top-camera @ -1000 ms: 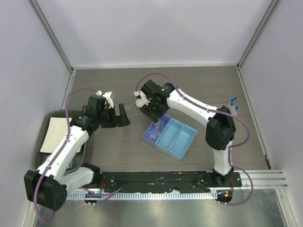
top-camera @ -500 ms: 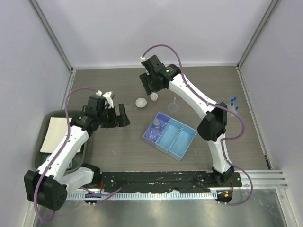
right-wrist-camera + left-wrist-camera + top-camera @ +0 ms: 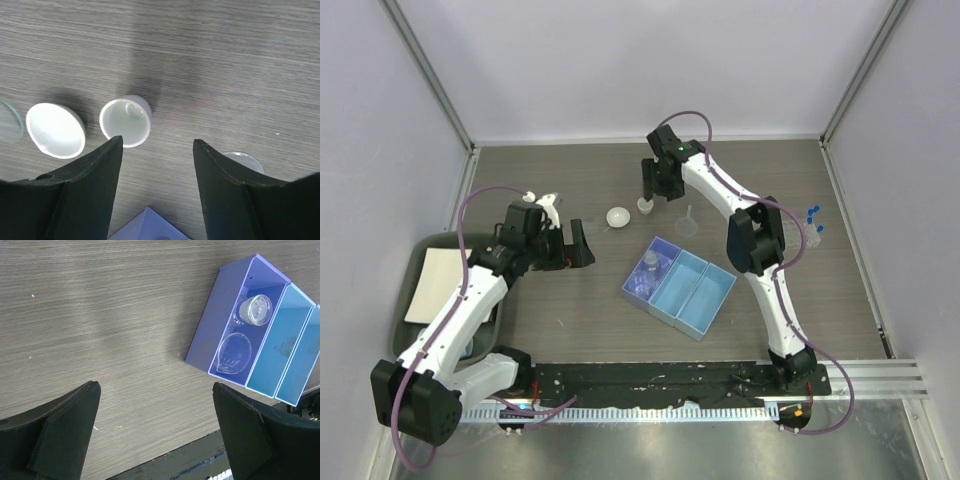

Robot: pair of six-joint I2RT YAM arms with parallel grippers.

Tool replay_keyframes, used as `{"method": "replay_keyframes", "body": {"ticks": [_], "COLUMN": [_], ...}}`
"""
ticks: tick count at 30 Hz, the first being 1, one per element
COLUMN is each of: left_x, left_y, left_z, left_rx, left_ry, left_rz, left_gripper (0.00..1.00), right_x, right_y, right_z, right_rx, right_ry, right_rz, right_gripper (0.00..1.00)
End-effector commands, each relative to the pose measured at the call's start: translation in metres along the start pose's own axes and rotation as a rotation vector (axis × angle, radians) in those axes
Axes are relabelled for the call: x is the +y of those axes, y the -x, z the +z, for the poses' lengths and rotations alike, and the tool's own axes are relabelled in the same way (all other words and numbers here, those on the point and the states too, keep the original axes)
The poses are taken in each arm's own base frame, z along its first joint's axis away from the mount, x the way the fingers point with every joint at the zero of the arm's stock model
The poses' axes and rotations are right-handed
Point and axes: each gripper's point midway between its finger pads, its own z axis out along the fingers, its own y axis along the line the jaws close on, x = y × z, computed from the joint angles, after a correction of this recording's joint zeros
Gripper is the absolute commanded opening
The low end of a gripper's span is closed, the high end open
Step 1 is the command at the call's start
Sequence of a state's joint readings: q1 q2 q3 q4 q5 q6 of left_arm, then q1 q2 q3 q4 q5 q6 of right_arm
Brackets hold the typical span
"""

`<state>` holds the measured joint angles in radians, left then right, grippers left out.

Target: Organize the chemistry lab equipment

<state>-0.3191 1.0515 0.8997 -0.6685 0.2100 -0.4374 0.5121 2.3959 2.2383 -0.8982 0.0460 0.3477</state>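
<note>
Two white ceramic dishes stand at the far middle of the table: a wide shallow one (image 3: 618,216) (image 3: 55,130) and a small cup-shaped one (image 3: 646,206) (image 3: 125,120). My right gripper (image 3: 650,194) (image 3: 157,141) hovers open just above and beside the small one, with nothing between its fingers. A clear funnel (image 3: 689,222) (image 3: 242,160) stands to the right. The clear glass beaker (image 3: 234,354) lies in the purple compartment (image 3: 215,325) with another small glass piece (image 3: 255,309). Blue-capped test tubes (image 3: 814,212) lie at the far right. My left gripper (image 3: 582,243) (image 3: 155,386) hangs open over bare table.
The organiser tray (image 3: 705,300) has a purple compartment and two pale-blue ones, set at an angle in the middle. A grey bin (image 3: 415,262) holding a white sheet sits at the left edge. A clear glass rim (image 3: 12,120) shows left of the shallow dish.
My right arm has swung from over the purple compartment to the far side, above the small white dish; a clear glass piece stays in the compartment. The left arm has not moved.
</note>
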Motion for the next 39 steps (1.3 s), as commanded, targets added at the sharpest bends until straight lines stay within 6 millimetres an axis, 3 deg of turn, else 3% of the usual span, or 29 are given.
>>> {"method": "replay_keyframes", "body": {"ticks": [1, 11, 30, 34, 35, 37, 39], "left_x": [-0.008, -0.006, -0.005, -0.005, -0.005, -0.005, -0.004], "left_y": [0.008, 0.007, 0.005, 0.002, 0.002, 0.001, 0.0], "left_z": [-0.001, 0.0, 0.003, 0.005, 0.005, 0.007, 0.007], "left_rx": [-0.036, -0.032, -0.018, -0.003, -0.005, 0.002, 0.004], "left_ry": [-0.037, -0.029, -0.019, -0.015, -0.013, -0.012, -0.009], "left_rz": [0.014, 0.011, 0.012, 0.014, 0.015, 0.017, 0.016], "left_gripper": [1.0, 1.0, 1.0, 1.0, 1.0, 1.0, 1.0], "right_x": [0.026, 0.019, 0.008, 0.009, 0.01, 0.01, 0.01], "right_y": [0.022, 0.002, -0.005, -0.006, -0.005, -0.003, -0.001], "right_z": [-0.009, 0.013, 0.032, 0.038, 0.038, 0.037, 0.034], "right_rx": [-0.07, -0.016, 0.003, 0.002, 0.0, -0.007, -0.015], "right_ry": [0.105, 0.084, 0.055, 0.057, 0.06, 0.058, 0.058], "right_rz": [0.032, 0.029, 0.052, 0.067, 0.069, 0.072, 0.074], "right_gripper": [0.63, 0.57, 0.46, 0.31, 0.19, 0.06, 0.01]}}
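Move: The small white cup stands about 3 cm to the left of the right hand, level with it fore and aft, its middle some 6 cm below. A shallow white dish lies roughly 10 cm left and 4 cm back from the hand, and the clear funnel about 8 cm right and 7 cm back. The blue-and-lilac box is farther back, some 24 cm and 5 cm right. From the left hand, the cup is about 22 cm ahead, 17 cm right and 15 cm below. The white cup's right-hand wall is what the right gripper takes: the hand first shifts about 1.5 cm left towards the cup, then sinks some 4.5 cm, slowing midway. One finger goes inside the cup and the other down outside it. The half-open fingers narrow slowly, then shut quickly near the bottom, pinching the wall between them. ##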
